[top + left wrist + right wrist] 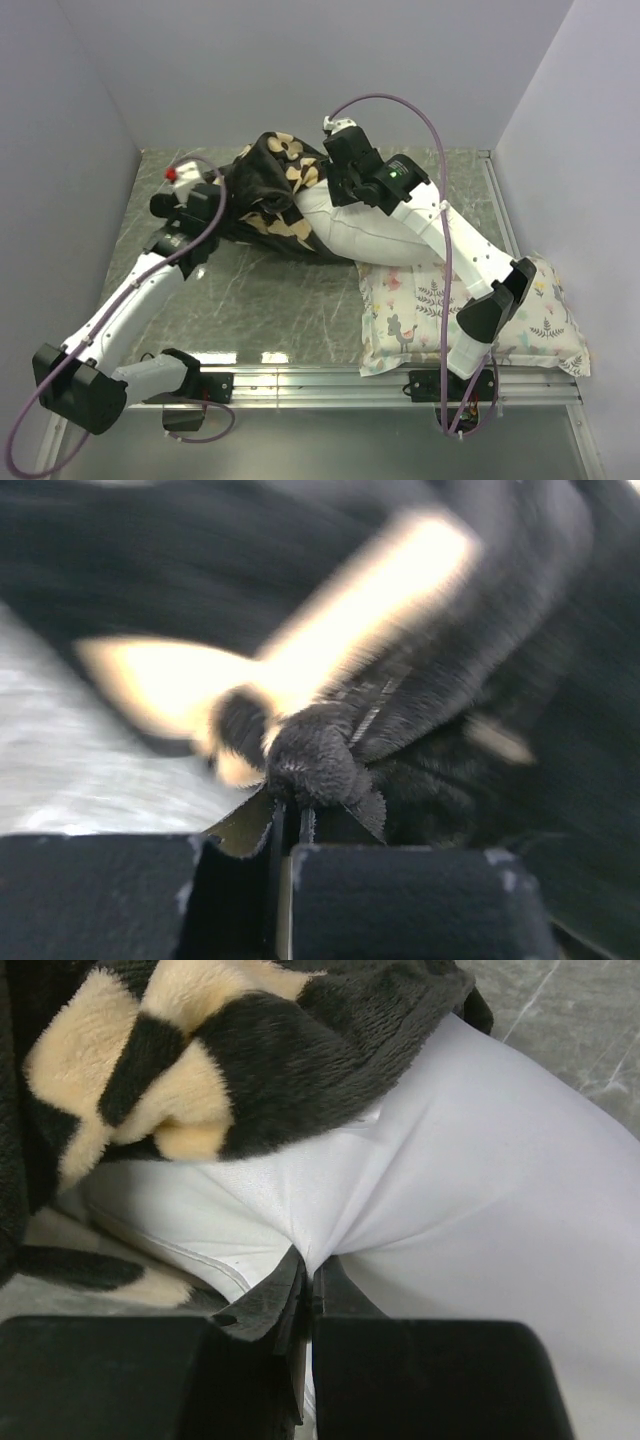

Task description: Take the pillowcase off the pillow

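Note:
The black plush pillowcase (pixel 270 190) with tan flowers is bunched over the far left end of the plain white pillow (pixel 375 232), which lies across the middle of the table. My left gripper (pixel 215 205) is shut on a fold of the pillowcase (pixel 320 760) at its left edge. My right gripper (pixel 345 190) is shut on a pinch of the pillow's white cloth (pixel 430 1180), just beside the rim of the pillowcase (pixel 260 1050). The covered end of the pillow is hidden.
A smaller white pillow (pixel 545 325) with a pastel animal-and-plant print lies at the near right, under my right arm. Grey walls close in the table on the left, back and right. A metal rail (pixel 330 385) runs along the near edge.

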You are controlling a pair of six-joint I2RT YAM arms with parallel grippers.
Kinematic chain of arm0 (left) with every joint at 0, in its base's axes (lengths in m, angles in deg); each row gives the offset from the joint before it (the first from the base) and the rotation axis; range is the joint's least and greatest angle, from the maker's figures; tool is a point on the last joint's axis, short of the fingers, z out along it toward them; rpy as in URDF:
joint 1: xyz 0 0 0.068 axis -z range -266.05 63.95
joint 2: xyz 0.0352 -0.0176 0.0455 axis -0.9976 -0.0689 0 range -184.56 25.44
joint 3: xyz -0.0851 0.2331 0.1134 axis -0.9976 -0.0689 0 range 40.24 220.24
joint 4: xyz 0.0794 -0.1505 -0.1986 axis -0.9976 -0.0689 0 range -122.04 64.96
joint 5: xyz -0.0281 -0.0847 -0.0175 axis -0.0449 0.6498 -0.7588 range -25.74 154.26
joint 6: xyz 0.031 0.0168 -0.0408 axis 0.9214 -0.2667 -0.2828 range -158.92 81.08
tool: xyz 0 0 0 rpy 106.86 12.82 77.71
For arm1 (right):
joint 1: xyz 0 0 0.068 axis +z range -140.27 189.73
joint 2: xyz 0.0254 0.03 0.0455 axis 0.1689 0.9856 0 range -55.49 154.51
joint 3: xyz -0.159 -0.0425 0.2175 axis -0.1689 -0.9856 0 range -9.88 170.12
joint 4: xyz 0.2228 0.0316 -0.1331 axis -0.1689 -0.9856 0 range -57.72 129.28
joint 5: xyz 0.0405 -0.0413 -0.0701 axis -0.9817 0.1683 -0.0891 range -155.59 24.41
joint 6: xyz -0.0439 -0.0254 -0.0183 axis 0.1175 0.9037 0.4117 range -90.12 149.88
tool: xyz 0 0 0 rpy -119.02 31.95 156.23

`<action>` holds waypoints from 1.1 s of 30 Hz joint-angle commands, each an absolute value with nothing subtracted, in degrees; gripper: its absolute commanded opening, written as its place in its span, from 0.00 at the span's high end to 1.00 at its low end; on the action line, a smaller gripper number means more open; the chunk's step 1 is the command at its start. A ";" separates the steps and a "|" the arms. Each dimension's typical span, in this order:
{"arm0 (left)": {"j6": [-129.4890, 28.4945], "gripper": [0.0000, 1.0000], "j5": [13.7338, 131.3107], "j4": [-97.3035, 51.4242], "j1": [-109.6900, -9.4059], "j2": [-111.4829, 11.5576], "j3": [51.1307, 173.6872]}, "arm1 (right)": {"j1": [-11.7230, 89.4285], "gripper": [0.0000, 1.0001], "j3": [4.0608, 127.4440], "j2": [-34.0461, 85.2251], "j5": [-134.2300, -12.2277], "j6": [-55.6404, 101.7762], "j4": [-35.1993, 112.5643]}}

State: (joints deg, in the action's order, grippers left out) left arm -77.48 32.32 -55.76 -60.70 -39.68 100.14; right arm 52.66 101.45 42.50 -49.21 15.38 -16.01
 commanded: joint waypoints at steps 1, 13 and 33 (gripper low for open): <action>-75.23 1.00 24.55 -60.02 -70.38 -33.81 103.78 | 49.72 1.00 103.15 35.13 -47.21 15.91 -11.26; -68.36 1.00 32.79 -60.99 -96.42 -31.06 109.93 | 42.35 1.00 93.92 24.50 -53.63 14.42 -8.45; -64.67 0.38 47.29 -60.56 -73.15 -37.86 108.01 | 40.66 1.00 85.13 37.49 -66.99 12.92 0.43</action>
State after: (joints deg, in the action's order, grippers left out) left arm -64.24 46.22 -63.48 -77.21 -40.62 107.57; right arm 41.17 82.89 35.49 -68.94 12.82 -2.98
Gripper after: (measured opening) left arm 0.565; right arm 0.021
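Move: The left hand already grips the pillowcase's far end; the pillowcase's middle lies about 11 cm to its right, level ahead, 8 cm lower, and the white pillow some 31 cm right, 5 cm back, 7 cm lower. The right hand already pinches the pillow, whose bare part centres 8 cm to its right, 5 cm back, 12 cm down; the pillowcase is 13 cm left, 2 cm back, 10 cm down. Left hand tugs pillowcase about 16 cm left, returns some 10 cm right, opening; right keeps pinching pillow. ##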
